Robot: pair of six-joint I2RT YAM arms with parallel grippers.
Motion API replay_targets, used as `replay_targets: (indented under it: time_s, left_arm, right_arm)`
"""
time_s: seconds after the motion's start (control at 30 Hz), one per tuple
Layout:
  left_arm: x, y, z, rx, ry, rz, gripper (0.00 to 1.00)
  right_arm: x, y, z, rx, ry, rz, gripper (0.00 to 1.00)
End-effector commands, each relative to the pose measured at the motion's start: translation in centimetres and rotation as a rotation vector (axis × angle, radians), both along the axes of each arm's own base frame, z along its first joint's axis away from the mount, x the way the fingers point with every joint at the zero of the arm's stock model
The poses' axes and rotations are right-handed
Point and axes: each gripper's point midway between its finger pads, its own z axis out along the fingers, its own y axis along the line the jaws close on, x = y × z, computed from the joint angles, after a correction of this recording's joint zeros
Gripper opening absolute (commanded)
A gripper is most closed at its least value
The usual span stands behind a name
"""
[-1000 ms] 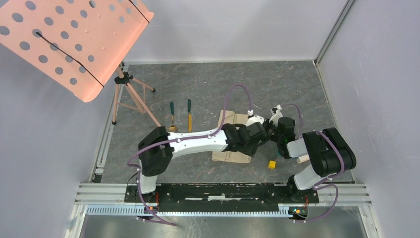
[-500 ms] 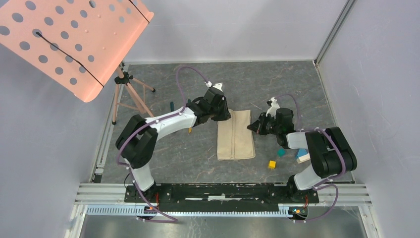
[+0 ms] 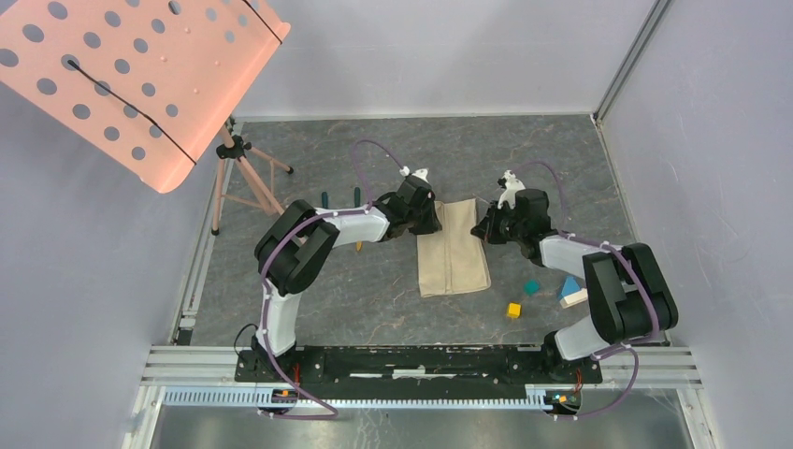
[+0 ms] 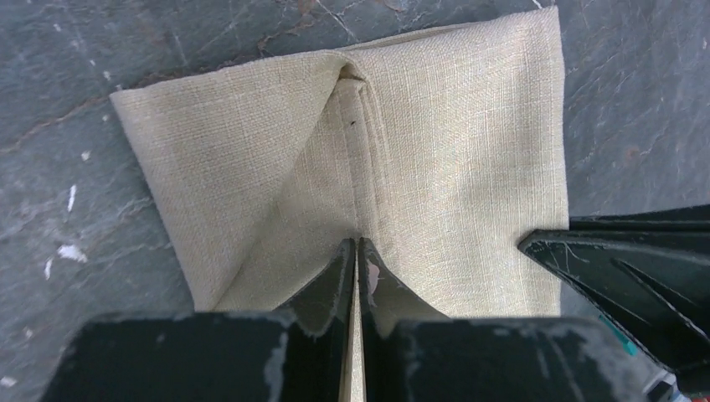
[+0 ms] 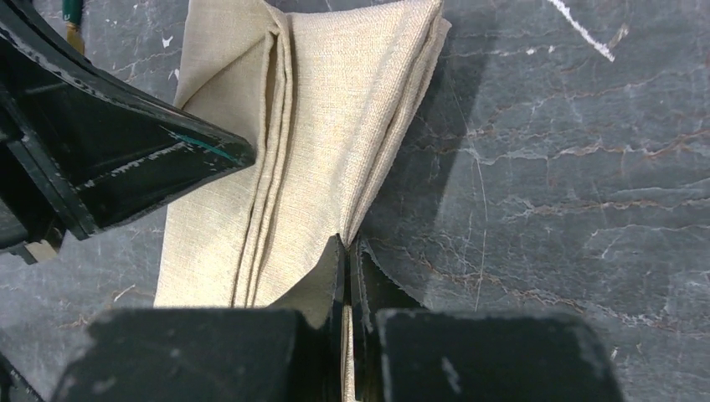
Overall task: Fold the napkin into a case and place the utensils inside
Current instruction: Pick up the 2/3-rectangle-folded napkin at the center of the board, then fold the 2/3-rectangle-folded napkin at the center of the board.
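The beige napkin (image 3: 454, 254) lies folded into a long strip on the dark table. My left gripper (image 3: 433, 220) is at its middle fold, near the far end. In the left wrist view that gripper (image 4: 358, 244) is shut on a raised ridge of the napkin (image 4: 452, 151). My right gripper (image 3: 480, 227) is at the far right edge. The right wrist view shows it (image 5: 346, 243) shut on the layered edge of the napkin (image 5: 335, 100). Of the utensils, only the teal handle ends (image 3: 324, 198) and a yellow tip show past the left arm.
A yellow cube (image 3: 513, 310), a teal cube (image 3: 531, 287), a blue wedge (image 3: 569, 284) and a pale block (image 3: 575, 299) lie right of the napkin. A pink perforated stand (image 3: 140, 84) on a tripod (image 3: 245, 182) fills the far left. Walls enclose the table.
The left arm swung back from across the napkin to its middle fold near the far end and closed on the cloth. The right gripper moved up to the far right edge. The napkin shifted slightly.
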Motion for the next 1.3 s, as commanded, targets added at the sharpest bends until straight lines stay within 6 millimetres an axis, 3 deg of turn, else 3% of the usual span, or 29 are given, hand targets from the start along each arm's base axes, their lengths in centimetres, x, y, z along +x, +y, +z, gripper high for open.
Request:
replay_targets:
  time_s: [0.0, 0.13, 0.33, 0.53, 0.7, 0.77, 0.87, 1.0, 1.13, 1.27]
  left_arm:
    - [0.5, -1.2, -1.1, -0.083, 0.022, 0.027, 0.08]
    - [-0.2, -0.9, -2.2, -0.103, 0.053, 0.039, 0.07]
    - [-0.6, -0.5, -2.5, -0.112, 0.061, 0.041, 0.07]
    - [-0.8, -0.2, -1.8, -0.127, 0.038, 0.033, 0.07]
    - [-0.7, -0.1, 0.7, -0.128, -0.018, -0.009, 0.1]
    - [-0.8, 0.2, 2.9, -0.142, -0.054, -0.027, 0.19]
    - [-1.2, 1.5, 5.5, -0.174, -0.075, -0.027, 0.42]
    - [-1.6, 4.8, 7.2, -0.216, -0.065, 0.045, 0.54]
    - [-1.6, 8.0, 5.5, -0.19, -0.049, 0.167, 0.59]
    - [-1.5, 6.9, 3.3, -0.246, 0.014, 0.149, 0.54]
  right_arm:
    - [1.6, 0.2, 2.4, -0.088, -0.065, -0.022, 0.0]
    - [1.8, 1.6, 3.4, -0.1, -0.059, -0.048, 0.0]
    - [1.5, 5.7, 4.9, -0.037, -0.052, -0.046, 0.01]
    - [0.5, 9.4, 5.1, 0.22, -0.024, -0.087, 0.01]
    - [0.2, 9.1, 3.9, 0.289, -0.01, -0.159, 0.0]
    - [0.3, 8.8, 3.5, 0.265, -0.011, -0.167, 0.0]
    - [0.5, 8.6, 3.1, 0.223, -0.011, -0.162, 0.0]
    - [0.5, 8.5, 2.9, 0.196, -0.012, -0.153, 0.0]
    - [0.4, 8.8, 2.6, 0.176, -0.009, -0.143, 0.01]
    - [0.6, 9.6, 2.7, 0.162, -0.01, -0.132, 0.0]
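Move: The right fingers already pinch the napkin's right edge; the centre crease they take it to lies about 6 cm to their left, level fore and aft and 1 cm lower. The yellow cube stands some 18 cm back and 9 cm to the right of this hand, the teal block about 12 cm back and 13 cm right. From the left hand, whose tips are down at it, the crease is roughly 2 cm right, level ahead, and 1 cm below. Right hand carries the pinched edge about 8 cm left over the crease; left hand finally opens, rising leftward. ##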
